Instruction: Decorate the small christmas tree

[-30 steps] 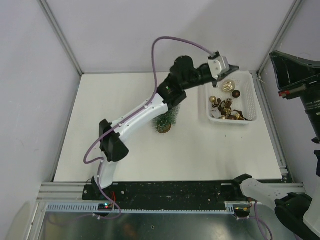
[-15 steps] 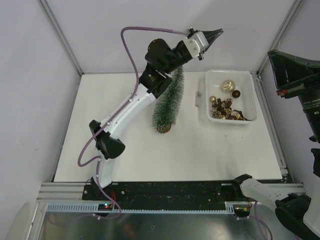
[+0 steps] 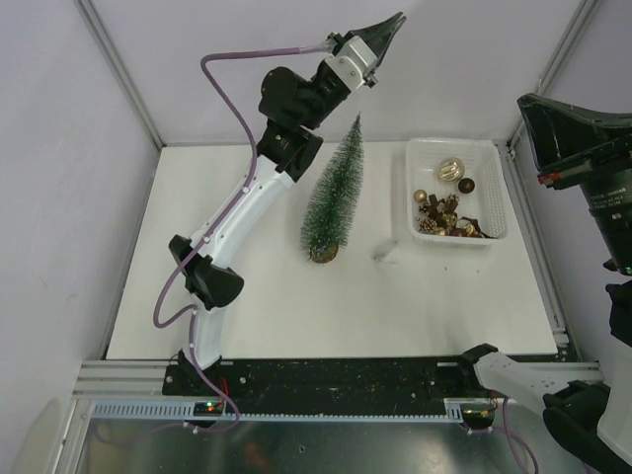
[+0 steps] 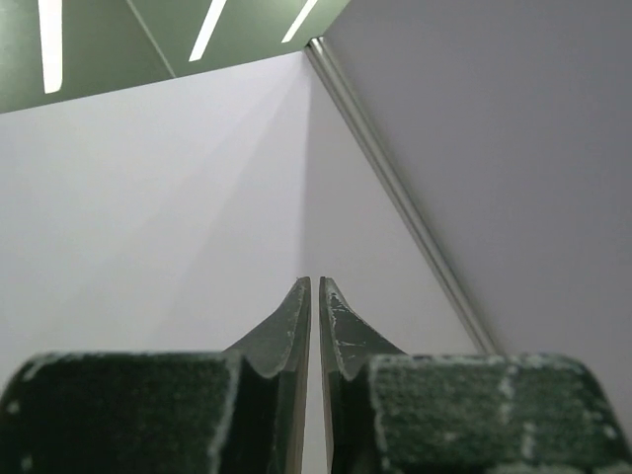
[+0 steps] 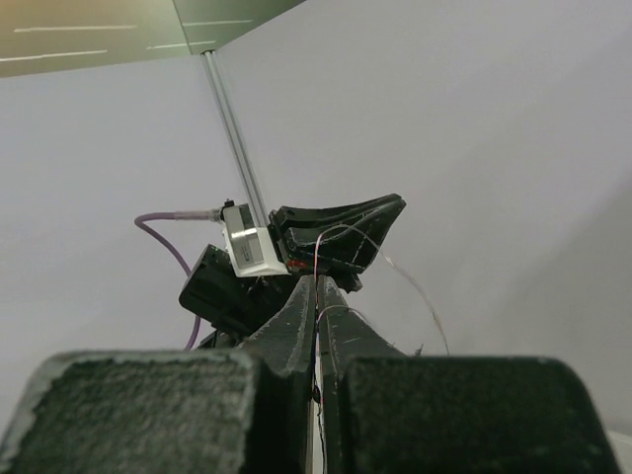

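Observation:
The small christmas tree [image 3: 336, 193] stands upright on its tan disc base [image 3: 324, 253] in the middle of the white table. My left gripper [image 3: 393, 22] is raised high above and behind the tree's tip, pointing up toward the back wall. Its fingers [image 4: 296, 316] are parted by a narrow slit with nothing between them. My right gripper [image 3: 528, 102] hangs high at the right edge, close to the camera. It is shut [image 5: 317, 286], and hair-thin strands run along the seam of its fingers; no ornament shows there.
A white mesh basket [image 3: 410, 188] right of the tree holds a gold ball [image 3: 451, 169] and several gold and brown ornaments. Enclosure walls and metal corner posts [image 3: 123, 84] ring the table. A purple cable [image 3: 237, 69] loops off the left arm.
The left arm rose from over the basket and swung back to the left, uncovering the tree. Its fingers parted slightly. The right gripper drifted a little left.

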`<state>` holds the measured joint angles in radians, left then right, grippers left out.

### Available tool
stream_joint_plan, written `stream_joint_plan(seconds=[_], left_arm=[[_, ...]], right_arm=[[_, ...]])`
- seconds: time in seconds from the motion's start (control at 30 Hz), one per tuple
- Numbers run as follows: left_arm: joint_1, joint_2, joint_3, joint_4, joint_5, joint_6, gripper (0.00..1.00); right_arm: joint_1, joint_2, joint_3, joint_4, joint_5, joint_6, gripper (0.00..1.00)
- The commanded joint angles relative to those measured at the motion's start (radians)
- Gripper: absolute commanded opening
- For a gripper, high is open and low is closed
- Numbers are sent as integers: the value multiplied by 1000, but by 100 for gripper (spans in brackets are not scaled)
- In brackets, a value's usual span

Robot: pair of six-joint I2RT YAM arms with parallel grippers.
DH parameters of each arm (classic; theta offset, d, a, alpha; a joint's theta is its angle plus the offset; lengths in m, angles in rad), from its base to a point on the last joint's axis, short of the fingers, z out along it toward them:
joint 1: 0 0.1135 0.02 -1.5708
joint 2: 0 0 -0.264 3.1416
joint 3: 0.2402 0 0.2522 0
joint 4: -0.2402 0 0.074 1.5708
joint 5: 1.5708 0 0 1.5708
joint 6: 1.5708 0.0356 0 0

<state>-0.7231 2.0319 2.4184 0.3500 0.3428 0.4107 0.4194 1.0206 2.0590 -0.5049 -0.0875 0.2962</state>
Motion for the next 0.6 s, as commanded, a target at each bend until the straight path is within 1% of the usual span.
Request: stream_joint_plan(seconds=[0.0,0.07,0.13,0.17,0.2,0.23,0.3,0.37,0.43,0.5,0.57], left_arm=[[44,15,21,59,-55,0,12],[85,-12,-33,57,-48,-72,19],[119,-63,-104,26,2,-152,50],[144,-86,-125,-28,34,-193,69],[171,-105,-135,-78,90,-222,84],[191,-121,-143,-147,150,-254,92],[226,-178,-221,-217,253,-307,98],[242,-267,-356,-293,346,-310,99],[243,-335,-443,-400,433,-297,99],[225,-409,-533,-473,477,-255,100],[181,-476,-594,-559,472,-176,100]], right_arm=[[4,57,10,65,-25,9,0],[4,101,45,51,-22,0,0],[4,151,80,35,-25,-6,0],[4,167,88,33,-26,-8,0],[3,178,90,34,-23,-10,0],[4,184,89,35,-19,-13,0],[3,185,73,43,-4,-19,0],[0,173,34,54,20,-24,0],[-3,154,-3,61,43,-28,0],[-12,137,-28,66,55,-28,0],[-24,125,-35,69,55,-19,0]])
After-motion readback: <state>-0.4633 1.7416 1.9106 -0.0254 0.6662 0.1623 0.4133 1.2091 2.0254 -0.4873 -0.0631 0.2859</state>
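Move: The right hand, keeping a thin wire pinched, has the tree's middle about 16 cm ahead, 22 cm to its left and 42 cm below. The white tray lies some 35 cm ahead of that hand, 14 cm to its right and 64 cm below. From the left hand the tree is about 6 cm back, 12 cm to its left and 38 cm below, and the tray some 13 cm ahead, 24 cm to its right and 62 cm down. The left hand comes down about 17 cm towards the treetop and drifts some 7 cm left, its forward swing turning back partway, while its upward-pointing fingers tip down by around 40 degrees and open from nearly shut to wide. Meanwhile the right hand reaches forward about 10 cm and a little left towards the tree, sinking late by some 5 cm and tilting slightly down, its shut fingers keeping the wire with a small pale box dangling below. ##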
